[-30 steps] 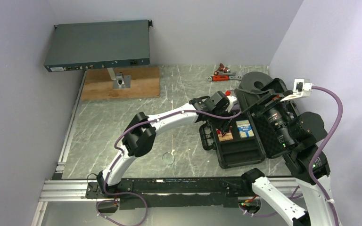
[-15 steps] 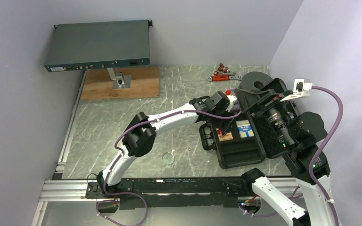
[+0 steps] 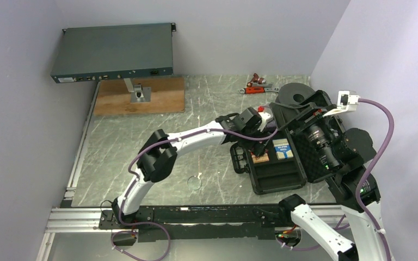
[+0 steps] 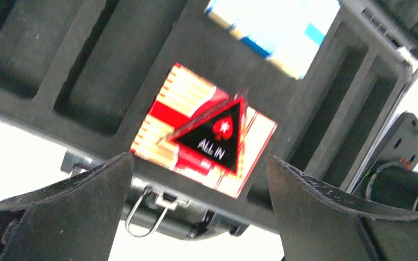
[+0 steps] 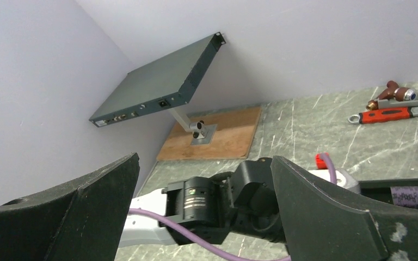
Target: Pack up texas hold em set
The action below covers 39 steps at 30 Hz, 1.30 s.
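Note:
The black foam-lined case (image 3: pixel 276 175) lies open at the right of the table. In its slots sit a red card box (image 3: pixel 260 157) and a blue-white card box (image 3: pixel 283 149). The red triangle (image 4: pixel 217 136), marked ALL IN, rests free on the red card box (image 4: pixel 163 122). My left gripper (image 4: pixel 198 159) hangs open just above them, holding nothing; the blue-white box (image 4: pixel 275 27) lies beyond. My right gripper (image 5: pixel 204 159) stands open over the case lid, facing the left wrist (image 5: pixel 217 204). A purple chip stack (image 5: pixel 413 194) shows at that view's right edge. The clear disc (image 3: pixel 195 182) lies on the table.
A red-handled tool (image 3: pixel 258 86) and a big black spool (image 3: pixel 296 93) lie behind the case. At the back left a grey rack unit (image 3: pixel 114 51) stands on a wooden board (image 3: pixel 140 97). The case latch (image 4: pixel 147 209) faces the left arm.
My left gripper has opened and let go of the red triangle, which now lies on the red card box. The left wrist has drawn back slightly to the left. The right arm is still.

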Available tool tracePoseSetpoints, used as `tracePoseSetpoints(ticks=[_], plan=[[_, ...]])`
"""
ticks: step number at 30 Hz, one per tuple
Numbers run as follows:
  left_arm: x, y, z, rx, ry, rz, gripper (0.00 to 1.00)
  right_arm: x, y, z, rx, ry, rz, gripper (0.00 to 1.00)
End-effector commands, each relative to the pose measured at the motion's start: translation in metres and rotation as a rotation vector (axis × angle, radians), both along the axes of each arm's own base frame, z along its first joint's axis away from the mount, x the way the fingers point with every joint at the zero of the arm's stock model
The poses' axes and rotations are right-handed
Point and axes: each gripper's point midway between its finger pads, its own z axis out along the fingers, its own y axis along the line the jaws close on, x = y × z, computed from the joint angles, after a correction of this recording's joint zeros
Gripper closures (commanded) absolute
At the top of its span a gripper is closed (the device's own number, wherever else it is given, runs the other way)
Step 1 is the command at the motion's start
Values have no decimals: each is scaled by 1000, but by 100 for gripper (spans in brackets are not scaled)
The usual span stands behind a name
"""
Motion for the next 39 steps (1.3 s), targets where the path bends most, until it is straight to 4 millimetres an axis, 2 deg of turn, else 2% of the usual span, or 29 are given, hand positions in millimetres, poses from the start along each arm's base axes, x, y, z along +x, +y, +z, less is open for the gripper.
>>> tracePoseSetpoints(ticks=[1,9,14,19,22,26,29,33,39], plan=[[1,25,72,-64,-165,-1,1,2,-2,5,0,1,-14,6],[-3,117,96,37,-294,83,0,12,15,-8,-3,56,48,4],[-2,198,114,158,-333,209,0,21,28,-23,-15,107,91,4],[0,271,129,215,-347,343,0,31,44,-51,-23,196,145,6],[7,313,133,274,-384,440,0,35,55,-68,-32,240,190,6],[22,366,122,403,-447,574,0,40,64,-86,-64,296,223,3],[27,390,113,488,-475,619,0,42,69,-96,-94,331,243,0],[31,398,121,454,-534,671,0,41,83,-115,-125,384,298,0],[29,416,116,422,-500,788,0,32,114,-170,-236,526,376,0]])
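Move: The red triangle lies just under the left hand's open fingers, roughly 2 cm to its right, 1 cm back and 3 cm down, on the red card pack in the open case. The blue card pack is about 11 cm to the hand's right and level with it; the purple tube is 10 cm ahead and 6 cm right, and the case handle 8 cm left and 4 cm back. From the raised right hand, the triangle is some 5 cm ahead, 4 cm right and 38 cm below. Leftward and fast, the left hand goes about 40 cm with its fingers still wide open, climbing away from the triangle, clearing the case, then sinking a little over the bare table while the wrist swings counter-clockwise. Meanwhile the open right hand comes down about 13 cm and drifts left and slightly forward over the handle side of the case, its fingers tipping downward some 25 degrees; it stays well above everything. ##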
